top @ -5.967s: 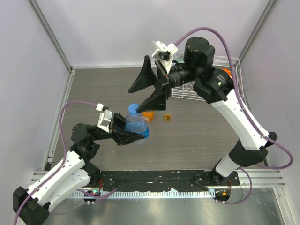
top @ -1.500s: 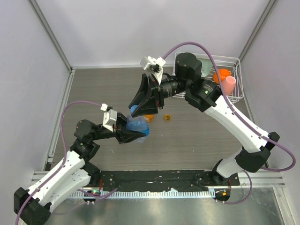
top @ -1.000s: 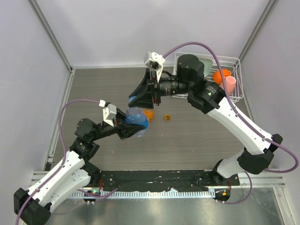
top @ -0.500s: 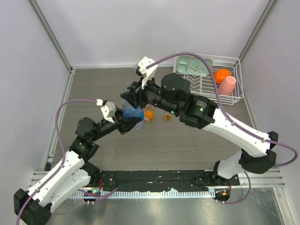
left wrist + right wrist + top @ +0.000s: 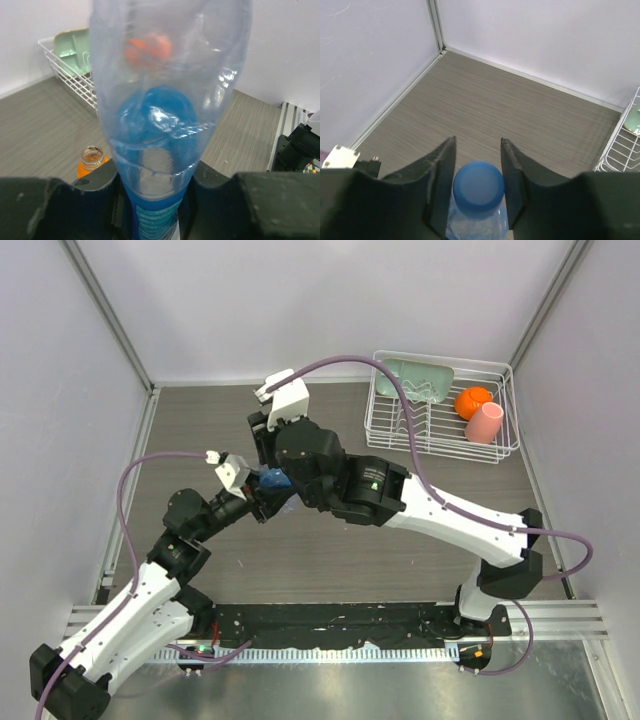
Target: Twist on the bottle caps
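My left gripper (image 5: 155,192) is shut on the lower body of the clear bottle with the blue label (image 5: 165,75), holding it off the table. A blue cap (image 5: 478,182) sits on this bottle's neck. My right gripper (image 5: 477,150) is opening around the cap, one finger on each side. From above, the bottle (image 5: 272,480) shows only as a blue patch between the left gripper (image 5: 258,502) and the right wrist. The squat orange bottle (image 5: 91,161) stands on the table with its neck uncovered. The orange cap is hidden under the right arm.
A white wire rack (image 5: 500,448) stands at the back right, holding an orange ball (image 5: 472,400), a pink cup (image 5: 486,423) and a green plate (image 5: 415,378). The right forearm (image 5: 440,510) stretches across the middle of the table. Walls close in the left and back sides.
The right arm has swung left and come down over the bottle with the blue cap, covering the orange bottle and orange cap in the top view. The left gripper shifted the bottle slightly up and left.
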Controlling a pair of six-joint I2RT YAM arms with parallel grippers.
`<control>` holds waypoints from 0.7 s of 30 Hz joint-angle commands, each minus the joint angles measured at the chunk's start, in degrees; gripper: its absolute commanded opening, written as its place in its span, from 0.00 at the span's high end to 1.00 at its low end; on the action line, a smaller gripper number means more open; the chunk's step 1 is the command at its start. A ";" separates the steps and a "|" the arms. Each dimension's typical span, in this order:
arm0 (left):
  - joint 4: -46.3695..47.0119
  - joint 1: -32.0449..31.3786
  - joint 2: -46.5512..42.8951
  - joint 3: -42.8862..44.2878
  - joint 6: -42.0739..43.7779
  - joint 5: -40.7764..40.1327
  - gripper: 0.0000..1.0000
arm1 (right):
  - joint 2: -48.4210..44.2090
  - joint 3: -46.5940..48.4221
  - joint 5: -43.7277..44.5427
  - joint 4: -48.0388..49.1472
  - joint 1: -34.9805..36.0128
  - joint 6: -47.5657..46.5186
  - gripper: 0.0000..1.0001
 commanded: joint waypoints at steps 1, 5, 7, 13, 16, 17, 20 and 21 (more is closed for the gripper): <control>5.60 0.10 -1.89 1.36 3.21 -1.97 1.00 | 3.83 8.23 1.74 -7.16 0.40 1.21 0.47; 3.67 0.02 -1.89 1.70 2.95 -2.14 1.00 | -0.29 12.37 -11.04 -7.26 -0.03 0.15 0.26; 1.57 0.10 -1.80 2.14 1.63 -2.58 1.00 | -4.84 12.64 -23.35 -7.78 -2.57 1.20 0.20; 1.82 0.19 -1.98 2.23 -1.35 1.88 0.96 | -13.74 5.62 -62.32 -6.64 -17.95 2.97 0.12; 3.22 0.19 -1.71 2.15 -2.93 9.26 0.94 | -14.37 4.12 -73.57 -7.69 -22.79 1.91 0.12; 3.83 0.28 -1.63 2.15 -3.20 15.72 0.93 | -14.10 3.85 -76.47 -7.78 -23.84 1.91 0.12; 6.21 0.28 -1.19 2.23 -4.61 26.99 0.87 | -12.08 4.11 -88.95 -7.96 -27.36 2.35 0.15; 6.47 0.28 -0.93 2.41 -4.61 29.73 0.86 | -10.95 4.29 -92.03 -7.96 -27.89 2.43 0.17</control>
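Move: The blue cap sits on the blue bottle, right between the right fingertips, at the hand point itself, with the bottle's middle about 10 cm straight below. From that hand the orange bottle stands on the table some 7 cm ahead, 6 cm to the right and 34 cm down; the orange cap lies about 9 cm ahead, 15 cm to the right and 38 cm down. For the left hand, gripping the bottle low, the blue cap is some 12 cm above and 1 cm ahead and left. The right fingers spread wide and let go of the blue cap, the hand edging a couple of centimetres to its left as they open, then swinging up and away by some 11 cm, to the right and somewhat back, while the wrist turns about 45 degrees counter-clockwise. The left hand keeps its grip low on the bottle, nearly steady at first, then draws it back about 4 cm with a slight clockwise turn. ##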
